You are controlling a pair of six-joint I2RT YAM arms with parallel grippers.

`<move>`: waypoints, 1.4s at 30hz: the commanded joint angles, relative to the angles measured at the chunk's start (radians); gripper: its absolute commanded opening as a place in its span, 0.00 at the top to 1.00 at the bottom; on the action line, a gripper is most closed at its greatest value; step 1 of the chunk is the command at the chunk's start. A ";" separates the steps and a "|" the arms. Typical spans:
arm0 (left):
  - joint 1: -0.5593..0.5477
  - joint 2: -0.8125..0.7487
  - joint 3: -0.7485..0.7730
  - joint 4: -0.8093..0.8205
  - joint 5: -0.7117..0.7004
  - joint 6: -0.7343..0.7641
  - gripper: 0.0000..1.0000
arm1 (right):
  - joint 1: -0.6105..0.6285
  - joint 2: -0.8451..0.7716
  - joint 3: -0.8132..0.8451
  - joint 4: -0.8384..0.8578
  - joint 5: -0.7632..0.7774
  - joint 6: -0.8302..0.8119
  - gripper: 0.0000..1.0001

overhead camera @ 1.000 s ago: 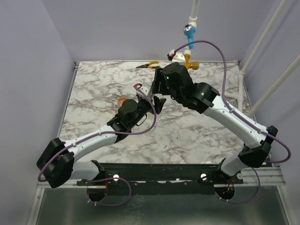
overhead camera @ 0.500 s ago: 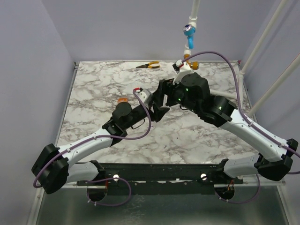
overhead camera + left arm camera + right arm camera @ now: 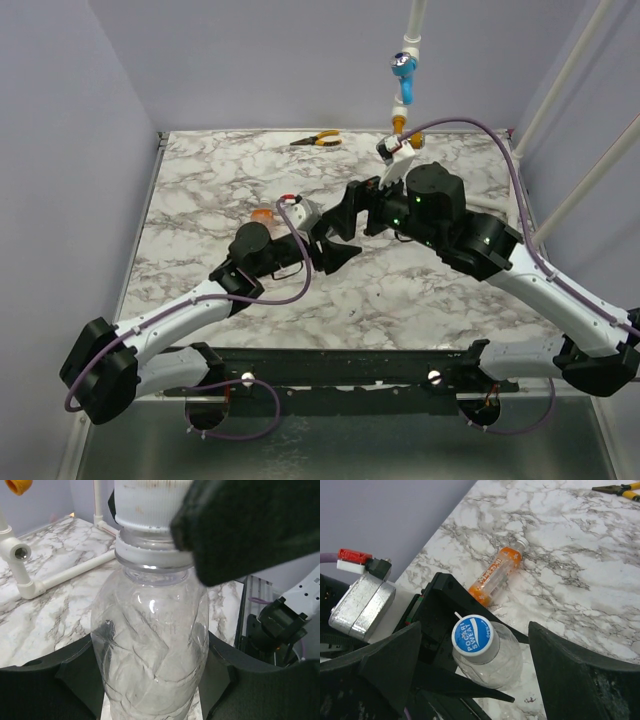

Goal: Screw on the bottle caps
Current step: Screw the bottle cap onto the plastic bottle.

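Note:
My left gripper [image 3: 150, 682] is shut on a clear, empty bottle [image 3: 150, 640], one finger pressed to each side of its body. A blue-topped white cap [image 3: 472, 636] sits on that bottle's neck. My right gripper [image 3: 475, 630] is open, its two black fingers [image 3: 570, 675] standing wide on either side of the cap without touching it. In the top view both grippers meet at mid-table, the left gripper [image 3: 322, 238] under the right gripper [image 3: 345, 222], and the clear bottle is hidden between them. A small orange bottle [image 3: 495, 575] with a whitish cap [image 3: 521, 542] lies flat on the marble.
Orange-handled pliers [image 3: 318, 140] lie at the table's far edge. A white pipe rig with a blue valve handle [image 3: 403, 65] and an orange valve [image 3: 400, 125] stands at the back right. White pipes [image 3: 65, 572] run along the right edge.
The right gripper's jaws have spread wide off the cap. Both arms have drifted toward the near side, with the clear bottle still in the left gripper.

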 commanded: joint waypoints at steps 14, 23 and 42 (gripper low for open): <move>0.039 -0.066 -0.050 0.106 0.281 -0.123 0.72 | -0.001 -0.103 -0.026 0.026 -0.286 -0.105 0.10; 0.055 -0.091 -0.062 0.128 0.337 -0.169 0.72 | -0.058 -0.094 -0.015 0.030 -0.416 -0.128 0.12; 0.091 -0.097 -0.064 0.175 0.412 -0.242 0.72 | -0.131 -0.067 -0.031 0.095 -0.630 -0.120 0.35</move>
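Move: The blue-topped cap already sits on the clear bottle's neck, between my wide-open right fingers: about 1 cm ahead, 1 cm left and 1 cm below my right hand point. My left hand grips the bottle body, whose middle is some 11 cm below my right hand and level with it otherwise. The lying orange bottle is roughly 18 cm ahead, 20 cm left and 31 cm down. From my left hand the cap is about 8 cm above, straight over it. I swing my right hand nearly 30 degrees counter-clockwise around the cap for a fresh grip, drawing it back about 6 cm and up some 3, and bring its wide-open fingers partway together on either side without pinching yet. My left hand keeps its hold on the bottle and travels back alongside, also rising, turning some 15 degrees clockwise. ##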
